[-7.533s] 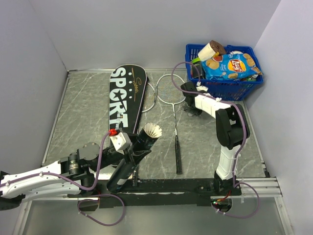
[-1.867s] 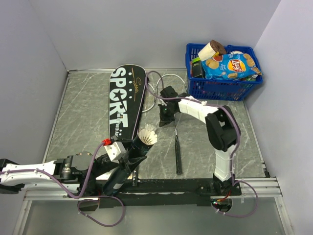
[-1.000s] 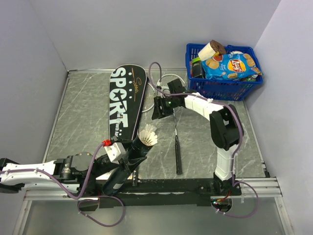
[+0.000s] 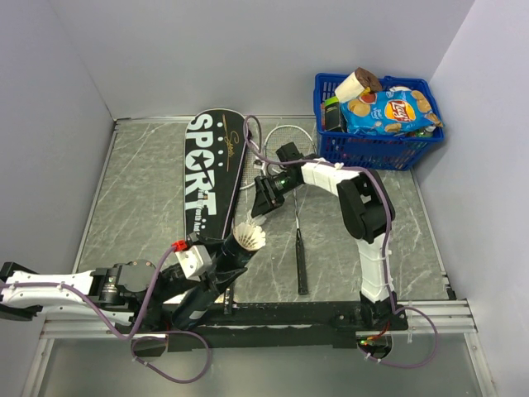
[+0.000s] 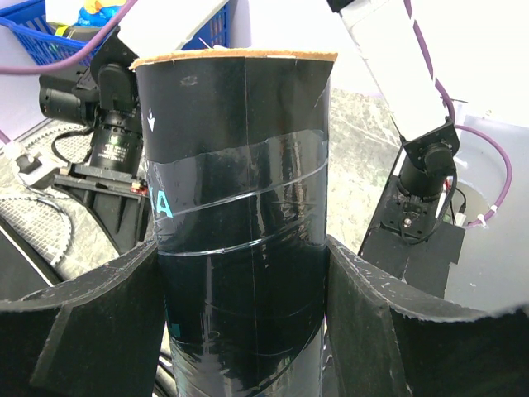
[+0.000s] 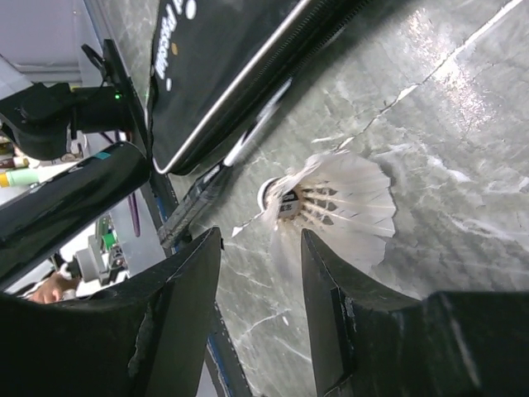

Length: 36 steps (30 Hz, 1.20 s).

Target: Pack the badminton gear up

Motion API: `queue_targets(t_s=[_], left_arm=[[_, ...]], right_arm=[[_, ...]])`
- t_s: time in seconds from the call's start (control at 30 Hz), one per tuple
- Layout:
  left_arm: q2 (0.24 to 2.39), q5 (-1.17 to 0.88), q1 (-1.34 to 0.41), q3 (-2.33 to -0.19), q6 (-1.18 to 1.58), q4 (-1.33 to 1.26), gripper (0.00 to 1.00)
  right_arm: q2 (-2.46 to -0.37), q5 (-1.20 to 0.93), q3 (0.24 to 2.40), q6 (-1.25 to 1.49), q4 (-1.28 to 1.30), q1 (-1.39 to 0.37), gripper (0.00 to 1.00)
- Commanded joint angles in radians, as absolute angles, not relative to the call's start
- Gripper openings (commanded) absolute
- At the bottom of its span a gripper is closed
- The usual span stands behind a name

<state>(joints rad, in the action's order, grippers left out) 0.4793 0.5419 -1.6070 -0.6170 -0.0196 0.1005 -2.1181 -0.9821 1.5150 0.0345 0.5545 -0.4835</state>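
Note:
My left gripper (image 4: 219, 263) (image 5: 240, 248) is shut on the long black tube (image 4: 192, 308) (image 5: 240, 149), which tilts up to the right. One white shuttlecock (image 4: 248, 237) sticks out of the tube's upper mouth. My right gripper (image 4: 263, 195) (image 6: 260, 241) hangs open just above the table, its fingertips either side of the cork end of a second shuttlecock (image 6: 339, 198) that lies on its side; the top view partly hides that one. The black "SPORT" cover (image 4: 211, 169) (image 6: 223, 58) lies flat to the left. Two rackets (image 4: 291, 150) rest beside it, one handle (image 4: 301, 258) pointing toward me.
A blue basket (image 4: 376, 150) of snack packets stands at the back right corner. A racket shaft (image 6: 248, 145) runs along the cover's edge close to the right fingers. The held tube (image 6: 74, 198) shows at the left of the right wrist view. Grey walls enclose the table.
My right gripper has come from the basket side to the cover's edge, dropped lower in the last second, and its jaws have narrowed. The left arm with the tube has shifted slightly.

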Motion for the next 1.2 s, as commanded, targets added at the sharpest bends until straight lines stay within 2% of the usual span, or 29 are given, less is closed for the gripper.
queue_targets(t_s=[0.0,0.07,0.17,0.2,0.3,0.4,0.5,0.63,0.9,1.07,1.17], left_arm=[[0.463,0.563,-1.623,-0.644,-0.029,0.08,0.26],[0.465,0.568,-1.624,-0.646,-0.031,0.081,0.26],[0.465,0.571,-1.628,-0.646,-0.031,0.081,0.26],[0.465,0.572,-1.629,-0.644,-0.031,0.081,0.26],[0.466,0.574,-1.632,-0.643,-0.031,0.08,0.26],[0.468,0.575,-1.632,-0.643,-0.029,0.08,0.26],[0.469,0.577,-1.632,-0.641,-0.031,0.08,0.26],[0.477,0.577,-1.632,-0.637,-0.035,0.077,0.26],[0.555,0.586,-1.634,-0.629,-0.054,0.06,0.25],[0.597,0.621,-1.631,-0.612,-0.092,0.034,0.21],[0.627,0.617,-1.615,-0.603,-0.112,0.023,0.14]], right_arm=[[-2.141,-1.016,1.569,0.008,0.572,-0.499,0.49],[-2.141,-1.011,1.568,0.008,0.569,-0.502,0.47],[-2.14,-0.999,1.56,0.008,0.565,-0.506,0.37],[-2.137,-0.988,1.554,0.011,0.557,-0.506,0.28],[-2.122,-0.983,1.533,0.029,0.52,-0.505,0.1],[-2.109,-0.992,1.522,0.04,0.508,-0.502,0.0],[-2.074,-0.991,1.493,0.058,0.488,-0.505,0.0],[-1.92,-0.933,1.421,0.106,0.428,-0.502,0.0],[-1.611,-0.597,1.398,0.147,0.554,-0.499,0.0],[-1.428,-0.43,1.368,0.163,0.616,-0.497,0.0],[-1.297,-0.339,1.365,0.167,0.646,-0.497,0.0]])
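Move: The loose shuttlecock lies just past the right fingertips, roughly 2 cm left, 1 cm back and 2 cm below the hand point. The black SPORT bag's middle is about 13 cm left and 9 cm farther out; the nearer racket's middle is about 10 cm right, level with the hand. The tube's mouth stands some 14 cm back, 2 cm left and 25 cm up. From the left hand the shuttlecock lies about 19 cm ahead, 4 cm right and 23 cm down. The right fingers close fully on the shuttlecock's feather skirt, pinching it after a small dip. They then lift it fast off the table, about 17 cm up and 5 cm to the right, turning the fingertips some 30 degrees clockwise towards forward. The left hand keeps its grip on the tube, only easing about 2 cm right and slightly down at the end. ##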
